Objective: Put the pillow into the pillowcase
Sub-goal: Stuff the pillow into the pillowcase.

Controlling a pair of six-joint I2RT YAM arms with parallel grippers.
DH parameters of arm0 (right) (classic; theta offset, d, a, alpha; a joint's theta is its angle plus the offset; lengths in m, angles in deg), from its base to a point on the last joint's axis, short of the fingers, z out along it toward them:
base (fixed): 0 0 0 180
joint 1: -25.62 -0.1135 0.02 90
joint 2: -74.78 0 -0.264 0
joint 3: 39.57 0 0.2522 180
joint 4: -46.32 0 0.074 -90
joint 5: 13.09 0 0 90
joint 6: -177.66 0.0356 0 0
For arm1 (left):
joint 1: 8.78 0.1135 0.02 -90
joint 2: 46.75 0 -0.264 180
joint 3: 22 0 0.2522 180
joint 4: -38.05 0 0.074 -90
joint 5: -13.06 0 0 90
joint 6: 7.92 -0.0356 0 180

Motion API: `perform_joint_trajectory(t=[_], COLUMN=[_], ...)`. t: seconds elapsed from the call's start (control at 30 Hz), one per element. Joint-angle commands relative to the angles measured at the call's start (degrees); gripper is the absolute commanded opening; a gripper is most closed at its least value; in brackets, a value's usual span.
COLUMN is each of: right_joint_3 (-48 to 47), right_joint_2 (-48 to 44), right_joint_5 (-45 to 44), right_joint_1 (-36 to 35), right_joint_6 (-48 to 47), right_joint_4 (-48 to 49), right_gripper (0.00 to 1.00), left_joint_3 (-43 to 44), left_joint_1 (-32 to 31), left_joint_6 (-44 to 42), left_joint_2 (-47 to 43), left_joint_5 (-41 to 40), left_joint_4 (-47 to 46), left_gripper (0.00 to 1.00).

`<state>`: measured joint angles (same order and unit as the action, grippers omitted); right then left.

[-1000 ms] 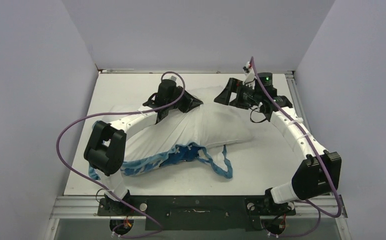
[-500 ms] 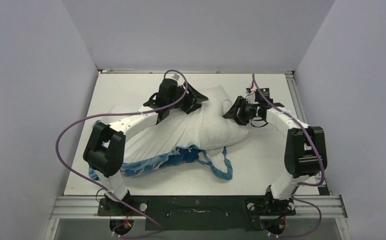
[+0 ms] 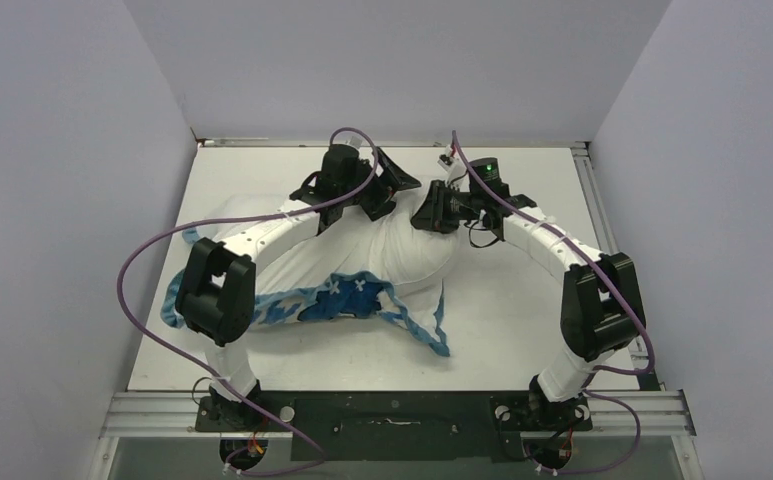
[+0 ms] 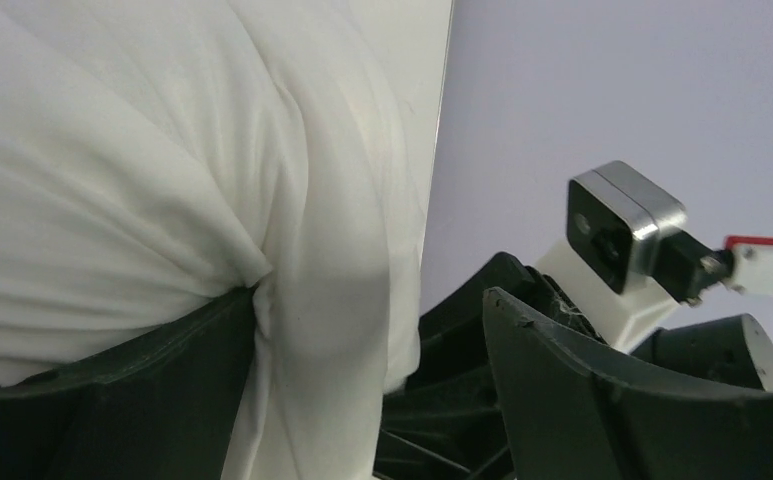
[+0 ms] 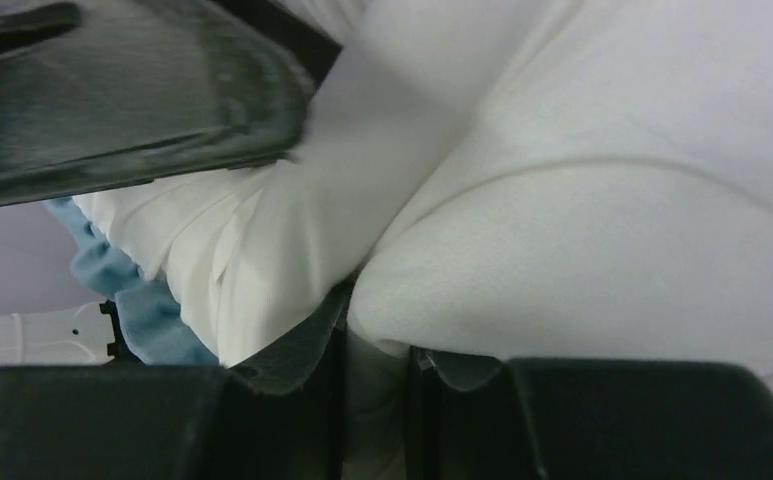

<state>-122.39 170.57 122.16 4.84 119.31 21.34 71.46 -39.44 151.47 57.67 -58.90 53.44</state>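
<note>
The white pillow (image 3: 414, 252) lies mid-table, its left part under the pillowcase (image 3: 334, 306), whose white inner face is outward and whose blue ruffled edge runs along the near side. My left gripper (image 3: 390, 186) stands open at the bundle's far end. In the left wrist view a fold of white cloth (image 4: 332, 300) lies against one of the fingers (image 4: 112, 400) of the left gripper (image 4: 362, 400). My right gripper (image 3: 428, 212) is right beside it, shut on a pinch of the pillow (image 5: 582, 240). In the right wrist view, thin pillowcase cloth (image 5: 252, 260) lies left of the right gripper (image 5: 374, 350).
The white table (image 3: 522, 330) is ringed by grey walls at the back and on both sides. A loose blue strip of the ruffle (image 3: 432, 330) trails toward the near edge. The two grippers nearly touch; the right wrist's camera (image 4: 622, 225) shows close in the left wrist view.
My left gripper opened and let go of the white cloth. My right arm swung left to the pillow's far corner and shut on it. The bundle bunched up and shifted left.
</note>
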Motion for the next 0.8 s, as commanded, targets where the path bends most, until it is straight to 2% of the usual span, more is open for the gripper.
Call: perform_joint_trajectory(t=[0.0, 0.07, 0.1, 0.27, 0.3, 0.4, 0.5, 0.57, 0.6, 0.67, 0.77], right_joint_3=[-7.8, -9.6, -10.5, -12.0, -11.9, -10.7, -7.4, -5.4, -4.7, -3.5, -3.1], right_joint_2=[-5.1, -5.4, -5.4, -6.0, -6.4, -8.4, -11.2, -13.1, -13.8, -14.5, -14.6], right_joint_5=[12.0, 11.5, 10.9, 6.2, 5.2, -0.3, -6.5, -11.3, -14.3, -18.6, -24.2], right_joint_1=[-6.7, -6.7, -6.7, -5.5, -4.8, -1.5, 3.8, 6.3, 7.0, 8.5, 10.6], right_joint_6=[-4.8, -5.8, -6.3, -7.5, -7.2, -5.5, -2.7, -2.2, -2.0, -1.1, 0.1], right_joint_4=[5.4, 4.5, 3.6, 0.0, -0.4, -3.1, -7.0, -10.6, -12.9, -16.5, -20.7], right_gripper=[0.16, 0.16, 0.15, 0.17, 0.19, 0.42, 0.74, 0.9, 0.95, 1.0, 1.0], left_joint_3=[1.8, 1.9, 2.3, 2.9, 2.3, -0.9, -4.5, -5.6, -6.1, -7.6, -8.8], left_joint_1=[-4.5, -4.8, -4.9, -5.7, -5.5, -3.6, -0.4, 2.0, 3.3, 5.6, 8.5], left_joint_6=[0.5, 0.2, -0.7, -2.8, -2.5, 1.2, 6.7, 9.7, 11.0, 13.6, 14.8], left_joint_2=[6.3, 7.5, 8.2, 9.6, 9.1, 6.2, 2.6, 1.1, 0.4, -0.9, -2.2], left_joint_5=[7.1, 8.0, 8.6, 11.2, 11.4, 12.4, 12.9, 13.5, 13.7, 14.0, 15.1], left_joint_4=[4.7, 4.9, 5.5, 5.7, 4.6, -5.2, -17.8, -21.8, -23.1, -26.3, -27.1], left_gripper=[0.79, 0.72, 0.65, 0.06, 0.0, 0.0, 0.0, 0.0, 0.0, 0.0, 0.0])
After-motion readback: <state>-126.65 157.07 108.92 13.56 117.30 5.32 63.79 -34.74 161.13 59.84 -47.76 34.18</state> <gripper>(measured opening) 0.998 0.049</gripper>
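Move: The raised white fold that the left hand goes for stands between its open fingers, about 3 cm below the hand point, 1 cm to the right and level fore-and-aft. The right hand already pinches a white fold at its pads. From the right hand, the pillowcase's blue-edged mouth lies about 14 cm back, 13 cm left and 10 cm lower; the hanging hem tip is about 25 cm back, 5 cm right and 14 cm lower. The raised white fold is caught by the left hand, which sinks some 3.5 cm onto it, shuts its fingers on it, then lifts back up about as far, tipping its left side down. The right hand first keeps its pinch and pulls up slightly, then opens wide, lets go and draws off rightward and up, about 9 cm to the right, away from the pillow. ##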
